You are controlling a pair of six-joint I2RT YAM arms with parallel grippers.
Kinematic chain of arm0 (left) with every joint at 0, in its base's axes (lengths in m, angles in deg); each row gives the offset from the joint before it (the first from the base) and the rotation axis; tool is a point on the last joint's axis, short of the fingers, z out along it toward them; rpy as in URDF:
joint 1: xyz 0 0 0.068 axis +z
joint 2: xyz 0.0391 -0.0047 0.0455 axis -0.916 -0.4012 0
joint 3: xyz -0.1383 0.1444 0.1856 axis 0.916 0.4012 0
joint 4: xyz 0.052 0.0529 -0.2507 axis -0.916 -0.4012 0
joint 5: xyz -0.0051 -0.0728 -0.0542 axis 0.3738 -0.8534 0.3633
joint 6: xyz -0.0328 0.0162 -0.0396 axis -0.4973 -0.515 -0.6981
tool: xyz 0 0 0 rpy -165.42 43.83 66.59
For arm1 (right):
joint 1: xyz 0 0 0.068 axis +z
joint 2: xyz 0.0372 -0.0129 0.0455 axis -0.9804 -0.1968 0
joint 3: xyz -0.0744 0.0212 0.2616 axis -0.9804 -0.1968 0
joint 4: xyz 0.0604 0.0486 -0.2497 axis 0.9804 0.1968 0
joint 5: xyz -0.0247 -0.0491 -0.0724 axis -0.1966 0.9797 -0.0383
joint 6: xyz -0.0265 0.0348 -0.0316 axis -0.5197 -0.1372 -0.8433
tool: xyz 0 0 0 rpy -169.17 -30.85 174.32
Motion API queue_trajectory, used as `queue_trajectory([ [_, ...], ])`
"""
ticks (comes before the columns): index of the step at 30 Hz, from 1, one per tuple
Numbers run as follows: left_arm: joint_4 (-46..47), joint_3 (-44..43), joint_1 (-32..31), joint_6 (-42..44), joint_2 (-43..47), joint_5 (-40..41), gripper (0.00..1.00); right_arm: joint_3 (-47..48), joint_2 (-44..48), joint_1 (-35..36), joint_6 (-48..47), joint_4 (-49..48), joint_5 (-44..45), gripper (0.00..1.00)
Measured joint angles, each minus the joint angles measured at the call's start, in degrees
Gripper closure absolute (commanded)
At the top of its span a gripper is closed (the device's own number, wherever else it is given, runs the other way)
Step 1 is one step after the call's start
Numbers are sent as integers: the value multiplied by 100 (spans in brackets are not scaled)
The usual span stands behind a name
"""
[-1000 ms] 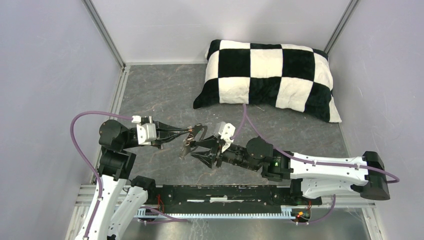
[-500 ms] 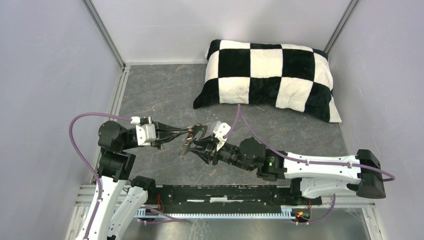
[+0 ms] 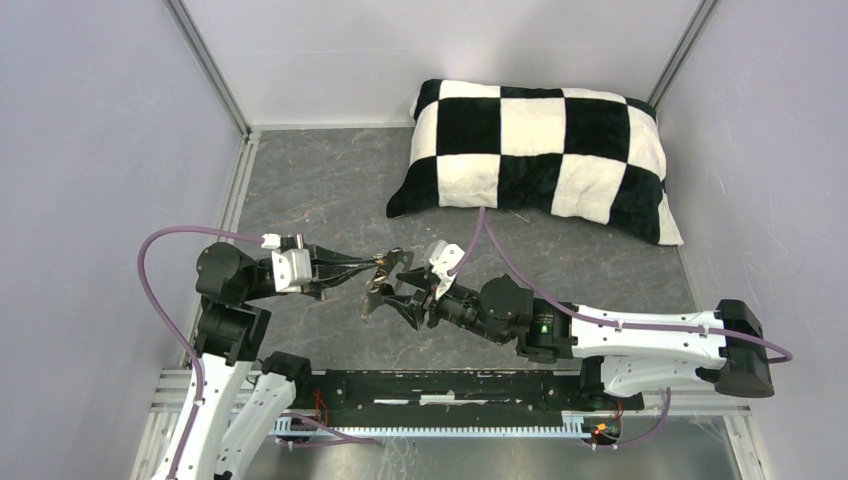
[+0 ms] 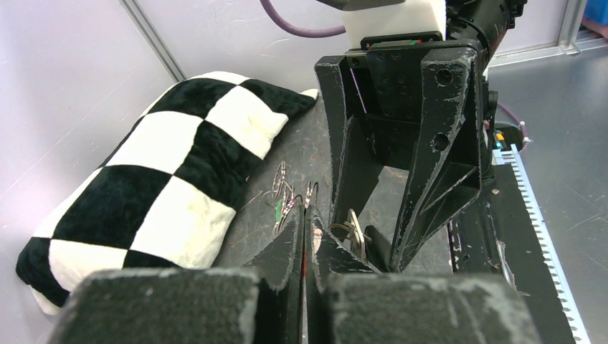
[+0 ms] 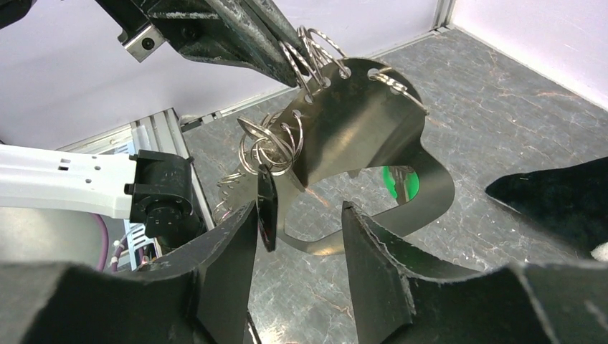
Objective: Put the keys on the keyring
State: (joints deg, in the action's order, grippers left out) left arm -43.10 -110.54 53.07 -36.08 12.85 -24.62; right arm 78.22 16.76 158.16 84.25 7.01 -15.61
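Observation:
The keyring [image 5: 358, 129] is a flat grey metal fob with wire rings through holes along its top edge. It hangs above the table, and my left gripper [image 5: 297, 72] is shut on its upper left edge. A black oblong key tag [image 5: 267, 208] dangles from a cluster of rings [image 5: 269, 147]. A green tag [image 5: 396, 179] shows through the fob's slot. My right gripper [image 5: 300, 209] is open, its fingers either side of the fob's lower edge, and the black tag is against its left finger. In the top view the keyring [image 3: 385, 282] hangs between the left gripper [image 3: 378, 264] and the right gripper [image 3: 402, 298].
A black-and-white checked pillow [image 3: 540, 150] lies at the back right of the grey table [image 3: 320, 190]. Grey walls close in the left, right and back sides. A black rail [image 3: 450, 390] runs along the near edge between the arm bases.
The right gripper has moved slightly towards the back. Its jaws narrowed, then widened again. The left gripper has kept its hold in the same place.

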Motion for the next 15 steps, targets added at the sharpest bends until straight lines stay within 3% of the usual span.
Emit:
queue_trajectory([
  [3, -9, 0, 0, 0, 0, 0, 98, 4, -11, 11, -2, 2, 4, 47],
  [5, -13, 0, 0, 0, 0, 0, 98, 7, -22, 24, 0, -33, -4, 53],
  [12, -31, 2, 0, 2, 0, 7, 98, 9, -68, 33, 118, -275, -125, 98],
  [15, -127, 2, 0, 22, 2, 20, 98, -33, 9, 37, 203, -505, -212, 99],
])
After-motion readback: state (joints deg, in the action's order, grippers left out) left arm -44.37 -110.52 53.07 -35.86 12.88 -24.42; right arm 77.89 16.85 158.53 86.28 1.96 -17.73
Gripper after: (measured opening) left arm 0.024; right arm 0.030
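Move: The dark tag hangs beside the right hand's rear finger, about 2 cm back and 2 cm left of the hand point, at about its height. The ring cluster that it hangs from is 2 cm back, 3 cm left and 3 cm up from that hand. The metal plate's middle lies roughly 2 cm ahead, 3 cm left and 3 cm up. From the left hand the tag is some 4 cm back, 1 cm right and 6 cm below. Upward, about 2 cm and mostly late on, the right hand goes with a slight drift back and left towards the dark tag, its fingers closing from half open to shut and pinching the tag just below the ring cluster. Its wrist rolls only some 5 degrees. The left hand stays put, fingers still shut on the rings at the plate's upper edge. ##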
